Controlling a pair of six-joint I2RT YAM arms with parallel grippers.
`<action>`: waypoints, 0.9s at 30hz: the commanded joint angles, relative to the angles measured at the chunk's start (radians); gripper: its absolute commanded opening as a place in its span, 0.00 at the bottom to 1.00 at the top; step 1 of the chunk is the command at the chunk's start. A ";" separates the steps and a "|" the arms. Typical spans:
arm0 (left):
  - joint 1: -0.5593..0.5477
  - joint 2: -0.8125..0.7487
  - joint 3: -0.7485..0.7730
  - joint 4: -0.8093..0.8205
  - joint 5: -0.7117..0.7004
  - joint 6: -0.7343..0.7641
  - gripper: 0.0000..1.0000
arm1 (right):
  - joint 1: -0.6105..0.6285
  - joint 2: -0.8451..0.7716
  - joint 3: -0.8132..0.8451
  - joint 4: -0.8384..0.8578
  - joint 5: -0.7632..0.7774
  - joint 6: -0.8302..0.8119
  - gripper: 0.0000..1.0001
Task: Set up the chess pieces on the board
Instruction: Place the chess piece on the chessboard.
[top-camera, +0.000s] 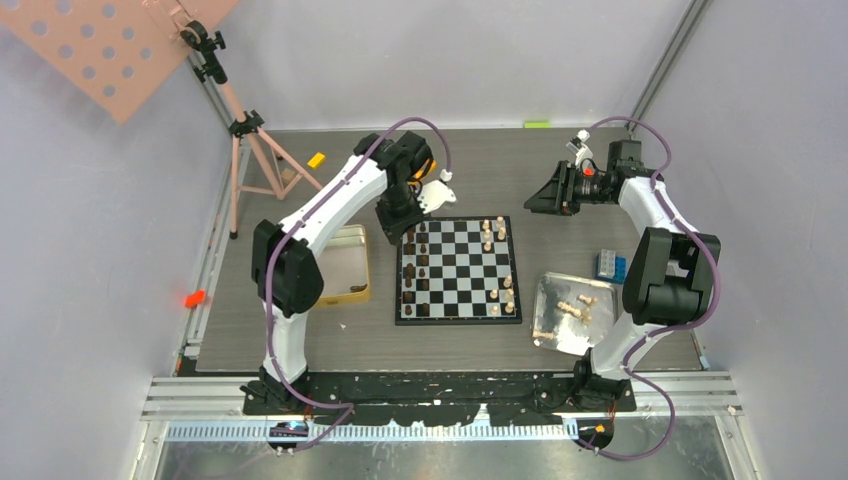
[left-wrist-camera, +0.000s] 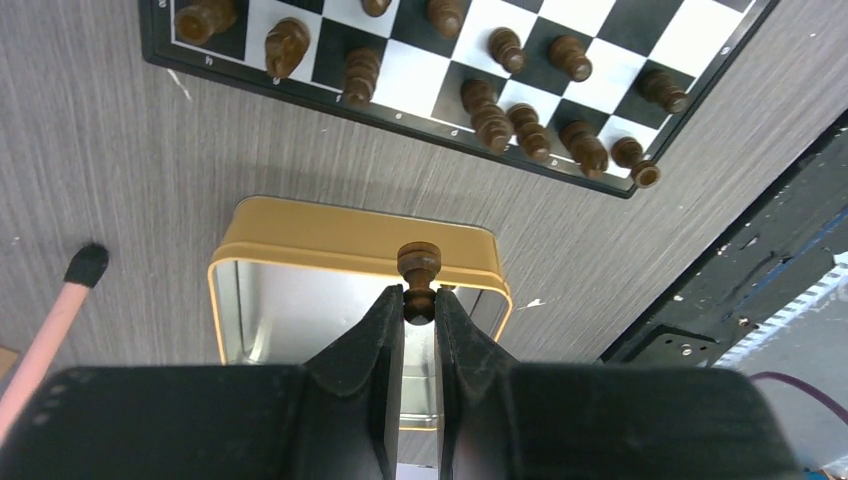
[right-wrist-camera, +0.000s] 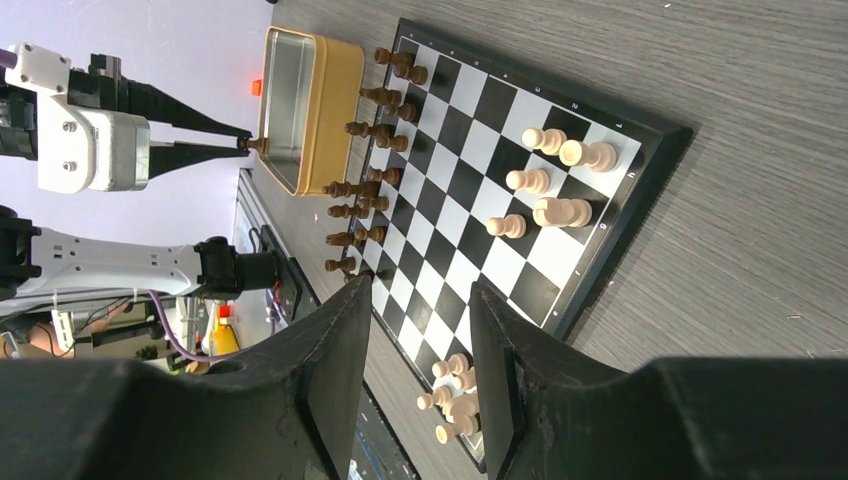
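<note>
The board (top-camera: 458, 319) lies mid-table, with dark brown chess pieces (top-camera: 421, 270) in its left columns and pale ones (top-camera: 493, 232) on its right side. My left gripper (left-wrist-camera: 420, 300) is shut on a dark brown pawn (left-wrist-camera: 419, 262), gripped by its head with the base pointing outward. It hangs above the gap between the gold tin (left-wrist-camera: 350, 226) and the board, just left of the board's far-left corner (top-camera: 392, 232). My right gripper (right-wrist-camera: 420, 290) is open and empty, hovering off the board's far-right corner (top-camera: 535, 200). The right wrist view shows the board (right-wrist-camera: 480, 130) and the pawn (right-wrist-camera: 255, 145).
A silver tray (top-camera: 551, 286) at the near right holds several pale pieces (top-camera: 575, 308). A blue brick (top-camera: 610, 265) sits behind it. The gold tin (top-camera: 352, 262) is left of the board. A tripod (top-camera: 245, 150) and orange blocks (top-camera: 316, 159) stand at the far left.
</note>
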 joint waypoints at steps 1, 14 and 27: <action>-0.040 -0.025 0.027 -0.031 0.069 -0.022 0.07 | -0.005 -0.041 0.028 0.001 -0.026 -0.004 0.47; -0.252 0.084 0.053 -0.073 0.009 -0.018 0.08 | -0.005 -0.040 0.027 0.000 -0.016 -0.006 0.47; -0.321 0.195 0.043 -0.077 -0.032 -0.026 0.09 | -0.004 -0.038 0.025 -0.003 -0.020 -0.008 0.47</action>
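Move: The left hand already holds a dark pawn and takes it to the gap in the dark pawn row, the second square from the board's near edge: about 9 cm back, 7 cm to the right and 12 cm down. The near corner pawn stands 3 cm nearer the base than that gap, the next pawn 3 cm beyond it, and a back-row piece 3 cm to its left. The tin lies some 12 cm left of the hand and 2 cm back. From the idle right hand the gap is roughly 18 cm back, 21 cm left and 14 cm down. The left hand carries the pawn diagonally back and to the right, about 8 cm each way, travelling level at first along the dark rows and then sinking some 6 cm towards the gap next to the near corner pawn. Meanwhile the wrist turns some 15 to 20 degrees clockwise and tips until the fingers point nearly straight down, and the fingers keep their pinch on the pawn's upper part, its base hanging downwards. ##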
